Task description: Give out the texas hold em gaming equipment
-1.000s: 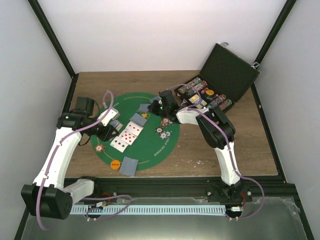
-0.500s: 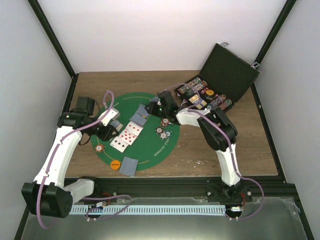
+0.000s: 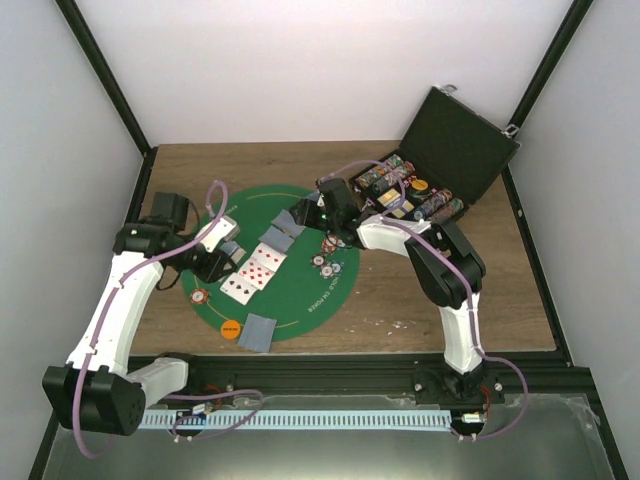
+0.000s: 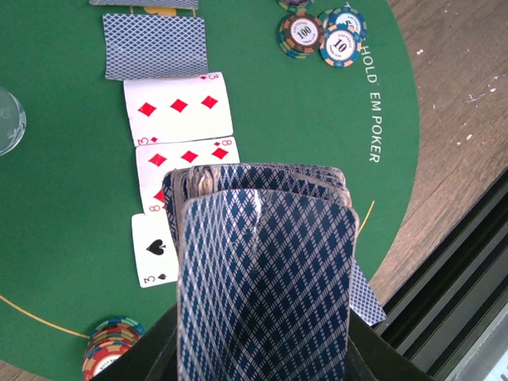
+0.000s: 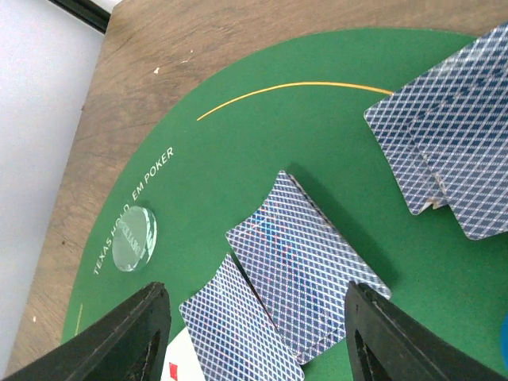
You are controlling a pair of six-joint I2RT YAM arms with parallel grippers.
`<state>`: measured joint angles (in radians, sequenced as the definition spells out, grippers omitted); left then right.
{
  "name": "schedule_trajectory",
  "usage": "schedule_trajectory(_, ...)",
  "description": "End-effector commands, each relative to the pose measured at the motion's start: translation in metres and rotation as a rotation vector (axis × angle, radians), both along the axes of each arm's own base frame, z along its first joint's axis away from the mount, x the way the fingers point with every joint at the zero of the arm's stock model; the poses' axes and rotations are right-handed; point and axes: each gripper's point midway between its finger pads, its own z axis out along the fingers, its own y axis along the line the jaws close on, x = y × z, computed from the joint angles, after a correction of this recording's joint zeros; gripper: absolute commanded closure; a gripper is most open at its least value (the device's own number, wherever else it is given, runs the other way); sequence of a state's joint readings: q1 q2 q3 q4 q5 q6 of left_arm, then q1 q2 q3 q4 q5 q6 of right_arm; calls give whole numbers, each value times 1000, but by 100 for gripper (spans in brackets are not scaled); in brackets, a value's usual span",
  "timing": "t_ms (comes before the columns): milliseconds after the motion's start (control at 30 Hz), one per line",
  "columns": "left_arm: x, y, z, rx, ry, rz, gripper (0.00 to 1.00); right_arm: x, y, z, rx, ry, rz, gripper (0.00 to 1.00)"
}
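Observation:
My left gripper (image 4: pixel 262 361) is shut on a deck of blue-backed playing cards (image 4: pixel 266 278), held upright over the green mat's (image 3: pixel 300 300) left side. Below it lie face-up cards: a three of diamonds (image 4: pixel 178 107), an eight of diamonds (image 4: pixel 190 155) and a three of spades (image 4: pixel 155 250). My right gripper (image 5: pixel 262 341) stands open above two face-down cards (image 5: pixel 305 254) at the mat's far side, touching neither. In the top view it (image 3: pixel 305 215) hovers by those cards (image 3: pixel 282 230). Striped chips (image 4: pixel 321 36) lie on the mat's right part.
Another chip stack (image 4: pixel 111 349) sits near the mat's left edge. An orange disc (image 3: pixel 231 326) and a face-down card (image 3: pixel 258 332) lie at the near edge. A clear round button (image 5: pixel 133 238) rests far left. The open black case (image 3: pixel 445 160) with chip rows stands back right.
My right gripper has gone from shut to open above the far face-down cards, and its arm has drawn back slightly. The left arm and its deck have not moved.

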<state>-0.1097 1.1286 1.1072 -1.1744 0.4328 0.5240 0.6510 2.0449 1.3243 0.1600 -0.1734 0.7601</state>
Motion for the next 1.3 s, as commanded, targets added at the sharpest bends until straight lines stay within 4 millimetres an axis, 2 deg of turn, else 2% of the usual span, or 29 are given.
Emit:
schedule_trajectory(0, -4, -4, 13, -28, -28, -32, 67, 7, -6, 45, -27, -127, 35, 39)
schedule_trajectory(233, -22, -20, 5, -27, 5, -134, 66, 1, -30, 99, -61, -290, 173, 39)
schedule_trajectory(367, -34, -47, 1, -63, 50, -244, 66, -6, -57, 123, -95, -340, 219, 39)
schedule_trajectory(500, -52, -85, -15, -60, 127, -394, 68, -14, -99, 142, -119, -355, 184, 38)
schedule_trajectory(567, -63, -104, -29, -20, 143, -488, 69, -19, -122, 141, -124, -344, 148, 38)
schedule_trajectory(667, -76, -129, -52, 54, 149, -605, 71, -29, -143, 145, -135, -355, 114, 38)
schedule_trajectory(767, -80, -154, -73, 93, 121, -696, 72, -38, -154, 146, -152, -359, 97, 38)
schedule_trajectory(900, -72, -185, -100, 102, 82, -732, 72, -44, -158, 146, -165, -354, 98, 38)
schedule_trajectory(1100, -57, -208, -131, 150, 50, -763, 70, -51, -167, 151, -194, -367, 76, 38)
schedule_trajectory(1267, -49, -206, -159, 210, 43, -782, 63, -56, -171, 153, -216, -379, 68, 37)
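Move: My left hand holds the deck directly above the three of spades. The bare near-right edge of the mat, where the deck goes, is about 20 cm right, 7 back and 17 below; the chip cluster is 21 right and 5 ahead, the lone face-down card 5 right and 10 back. From my open right hand, the case lies 26 cm right and 5 ahead, the just-dealt card 4 left and level, the far card pair 4 right and 5 ahead. Keeping the deck pinched, I swing my left hand about 20 cm right and some 9 back, then sink steeply beside the chips to the mat's near-right edge, 15 cm lower in all, easing slightly forward at the end and turning roughly 45 degrees clockwise. Meanwhile my right hand, fingers staying open, climbs off the dealt cards, sweeps right to beside the case and draws back a little. ##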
